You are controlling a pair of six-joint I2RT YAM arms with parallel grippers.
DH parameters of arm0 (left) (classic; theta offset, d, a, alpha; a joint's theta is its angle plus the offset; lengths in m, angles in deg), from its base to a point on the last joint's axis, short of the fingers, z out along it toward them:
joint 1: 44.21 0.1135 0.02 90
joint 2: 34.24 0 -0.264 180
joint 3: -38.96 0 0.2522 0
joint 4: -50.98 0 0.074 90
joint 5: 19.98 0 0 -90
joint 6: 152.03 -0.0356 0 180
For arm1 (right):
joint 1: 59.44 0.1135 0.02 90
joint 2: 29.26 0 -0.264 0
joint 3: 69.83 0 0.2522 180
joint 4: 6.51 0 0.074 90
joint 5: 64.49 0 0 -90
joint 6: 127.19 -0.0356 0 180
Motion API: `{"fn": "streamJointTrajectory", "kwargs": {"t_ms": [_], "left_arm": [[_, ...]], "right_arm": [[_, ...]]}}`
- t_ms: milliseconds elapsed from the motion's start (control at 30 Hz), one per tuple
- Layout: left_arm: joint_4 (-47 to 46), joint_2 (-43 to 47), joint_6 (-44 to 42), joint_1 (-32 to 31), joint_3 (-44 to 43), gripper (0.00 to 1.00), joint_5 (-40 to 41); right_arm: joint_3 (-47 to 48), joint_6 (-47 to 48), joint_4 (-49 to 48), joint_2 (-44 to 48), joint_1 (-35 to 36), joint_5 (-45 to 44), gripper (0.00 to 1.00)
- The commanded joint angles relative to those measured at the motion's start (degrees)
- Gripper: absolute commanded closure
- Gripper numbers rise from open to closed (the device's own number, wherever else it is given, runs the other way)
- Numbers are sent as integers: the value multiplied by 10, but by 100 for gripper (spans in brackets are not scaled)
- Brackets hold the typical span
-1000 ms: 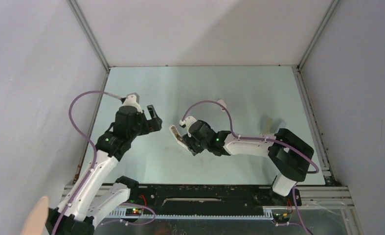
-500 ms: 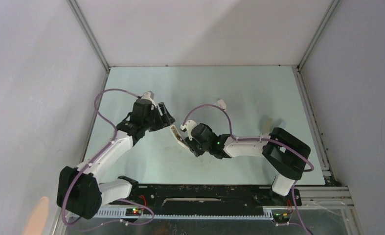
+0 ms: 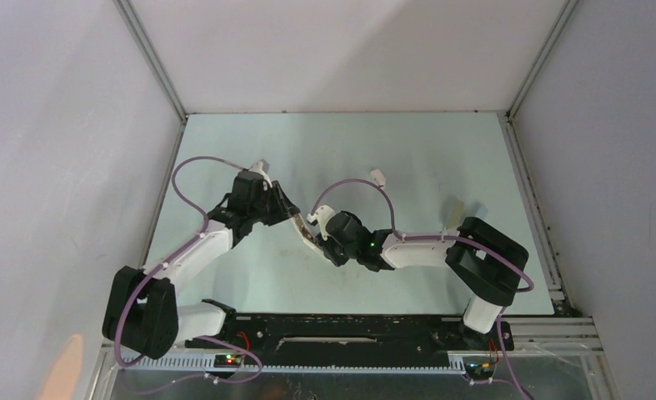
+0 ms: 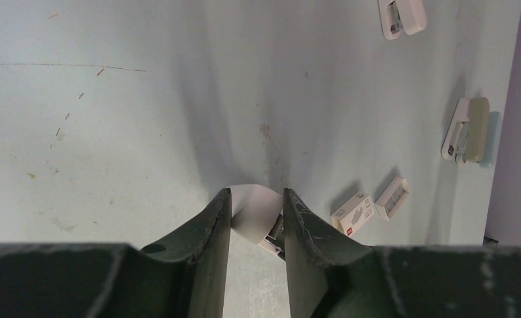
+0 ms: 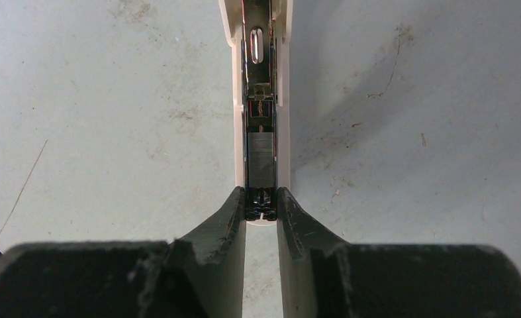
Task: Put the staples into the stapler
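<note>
The stapler (image 3: 302, 230) lies open at mid-table, its white lid swung up. In the right wrist view its metal channel (image 5: 261, 99) runs straight away from me with a grey block (image 5: 261, 159) of staples inside. My right gripper (image 5: 261, 204) is shut on the near end of the stapler's base. My left gripper (image 4: 257, 207) is closed on both sides of the rounded white lid end (image 4: 252, 211). More staples show in the left wrist view: a small white box with red print (image 4: 353, 213) and beside it the tray of staples (image 4: 392, 197), both on the table beyond the lid.
A second white stapler (image 4: 403, 14) (image 3: 378, 177) lies further back. A beige stapler (image 4: 467, 129) (image 3: 455, 212) stands near the right arm's base. Grey walls enclose the table on three sides.
My left arm has swung right to the stapler, and its jaws have gone from wide open to closed around the lid. The right jaws have narrowed onto the base.
</note>
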Motion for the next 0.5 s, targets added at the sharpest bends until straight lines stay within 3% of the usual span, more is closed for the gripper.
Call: {"fn": "streamJointTrajectory", "kwargs": {"t_ms": [0,267,467], "left_arm": [[-28,21,17,-14,16,66,-30],[-46,77,55,-74,50,65,-37],[-62,114,88,-118,75,62,-25]], "right_arm": [[-2,2,-29,-4,-1,-5,85],[-17,-13,-58,0,-2,-4,85],[-27,-19,-67,13,-3,-16,77]]}}
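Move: My left fingers already hold the free tip of the stapler's raised lid. The front end of the stapler's base, where that tip belongs, lies about 8 cm back, 7 cm to the right and 8 cm below this hand, pinched in my right fingers. From my right hand the lid tip is thus some 8 cm ahead, 7 cm left and 8 cm up, while the staple box stands roughly 9 cm to the right, level with it on the table. I swing the stapler's lid over towards its base with my left hand, starting slowly and then sweeping about 5 cm back and 5 cm right, towards my right hand, rising slightly as the wrist turns some 10 degrees clockwise. The left fingers keep their gap, but the lid is no longer between them at the end. My right hand stays put and keeps pinching the front end of the base. ##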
